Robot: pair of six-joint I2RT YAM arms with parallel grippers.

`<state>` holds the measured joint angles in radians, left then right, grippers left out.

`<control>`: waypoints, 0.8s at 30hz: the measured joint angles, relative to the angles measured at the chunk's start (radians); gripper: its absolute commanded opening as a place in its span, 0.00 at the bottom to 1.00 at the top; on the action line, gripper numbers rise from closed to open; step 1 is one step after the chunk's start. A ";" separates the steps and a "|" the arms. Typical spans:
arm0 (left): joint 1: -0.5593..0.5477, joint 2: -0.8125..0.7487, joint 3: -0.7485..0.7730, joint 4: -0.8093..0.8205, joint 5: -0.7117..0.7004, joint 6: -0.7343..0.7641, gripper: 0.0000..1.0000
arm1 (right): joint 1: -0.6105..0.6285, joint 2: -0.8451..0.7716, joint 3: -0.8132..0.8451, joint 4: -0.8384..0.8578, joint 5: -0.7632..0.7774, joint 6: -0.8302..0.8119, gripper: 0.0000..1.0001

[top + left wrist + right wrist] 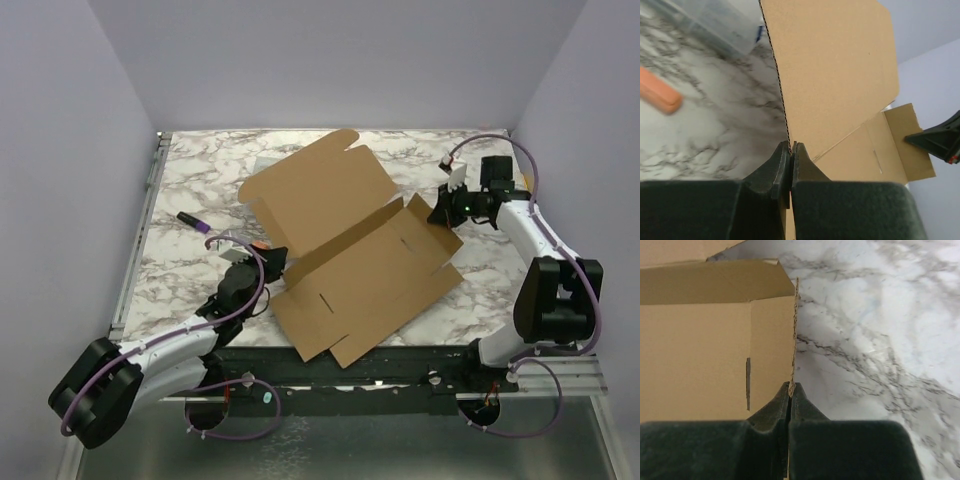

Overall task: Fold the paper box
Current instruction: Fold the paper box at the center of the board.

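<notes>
The paper box is a brown cardboard die-cut sheet lying mid-table, its far panel raised and tilted. My left gripper is shut on the sheet's left edge. In the left wrist view the corrugated edge runs straight into the closed fingertips. My right gripper is shut on the box's right flap. In the right wrist view that flap's edge is pinched at the gripper, with a slit in the panel beside it.
A purple marker lies at the left of the marble table. An orange piece rests near the left gripper. A clear plastic case sits behind the box's far-left corner. Walls close in on three sides.
</notes>
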<state>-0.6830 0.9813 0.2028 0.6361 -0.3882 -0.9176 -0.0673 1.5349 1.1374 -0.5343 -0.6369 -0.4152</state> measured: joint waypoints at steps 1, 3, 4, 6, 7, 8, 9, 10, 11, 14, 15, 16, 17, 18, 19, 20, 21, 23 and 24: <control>0.000 -0.011 -0.021 -0.012 -0.009 0.005 0.00 | 0.007 0.011 -0.018 0.018 -0.008 0.001 0.01; -0.001 -0.029 -0.048 -0.023 -0.023 0.016 0.00 | 0.020 0.031 -0.048 0.045 -0.021 0.003 0.01; -0.002 -0.039 -0.057 -0.027 -0.024 0.022 0.04 | 0.024 0.039 -0.058 0.052 -0.027 0.003 0.01; -0.003 -0.044 -0.063 -0.028 -0.024 0.026 0.13 | 0.029 0.051 -0.068 0.067 -0.035 0.003 0.01; -0.004 -0.043 -0.064 -0.027 -0.023 0.029 0.16 | 0.029 0.055 -0.068 0.074 -0.037 0.003 0.01; -0.005 -0.042 -0.066 -0.027 -0.020 0.030 0.18 | 0.029 0.059 -0.068 0.082 -0.038 0.003 0.01; -0.005 -0.039 -0.069 -0.027 -0.017 0.031 0.19 | 0.029 0.062 -0.068 0.092 -0.037 0.003 0.01; -0.006 -0.038 -0.073 -0.027 -0.011 0.032 0.21 | 0.029 0.065 -0.068 0.101 -0.037 0.003 0.02; -0.006 -0.039 -0.078 -0.030 -0.004 0.034 0.23 | 0.029 0.068 -0.068 0.111 -0.037 0.003 0.03; -0.007 -0.051 -0.095 -0.048 0.006 0.038 0.32 | 0.029 0.083 -0.068 0.124 -0.029 0.003 0.04; -0.008 -0.061 -0.097 -0.056 0.006 0.040 0.35 | 0.029 0.090 -0.068 0.124 -0.025 0.003 0.05; -0.008 -0.072 -0.097 -0.066 0.006 0.040 0.37 | 0.029 0.097 -0.068 0.124 -0.020 0.004 0.06; -0.008 -0.084 -0.095 -0.080 0.006 0.043 0.38 | 0.029 0.104 -0.068 0.123 -0.014 0.004 0.08; -0.008 -0.096 -0.094 -0.093 0.006 0.044 0.39 | 0.029 0.111 -0.068 0.122 -0.008 0.004 0.12; -0.008 -0.107 -0.089 -0.113 0.006 0.046 0.41 | 0.029 0.116 -0.068 0.122 -0.005 0.005 0.16; -0.008 -0.116 -0.082 -0.137 0.006 0.049 0.44 | 0.029 0.121 -0.067 0.122 -0.002 0.006 0.21; -0.008 -0.125 -0.072 -0.159 0.006 0.051 0.46 | 0.029 0.124 -0.067 0.122 0.002 0.008 0.26; -0.008 -0.144 -0.047 -0.216 0.007 0.056 0.52 | 0.029 0.127 -0.063 0.121 0.010 0.011 0.34; -0.008 -0.157 -0.027 -0.251 0.008 0.060 0.54 | 0.029 0.127 -0.061 0.120 0.016 0.013 0.37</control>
<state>-0.6914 0.8242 0.1757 0.3851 -0.3801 -0.8574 -0.0383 1.6619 1.0767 -0.4141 -0.6205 -0.4026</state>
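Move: The paper box hangs tilted between both grippers. The middle of its main panel is about 18 cm right of the left gripper, 3 cm ahead and 8 cm down; from the right gripper it is some 14 cm left, 5 cm back and 8 cm down. The lid panel's middle lies roughly 15 cm ahead of the left gripper and 8 cm right. The orange marker is 12 cm ahead of that gripper and 9 cm left, 10 cm below. The paper box is lowered towards the table by both grippers. The left, pinching the lid edge, sinks some 4 cm while easing back and slightly left, then opens about halfway, letting go, and begins to rise. The right keeps its pinch on the upright side flap as it sinks about 5 cm, with a slight shift left, and only near the end parts its fingers a little around the flap. ##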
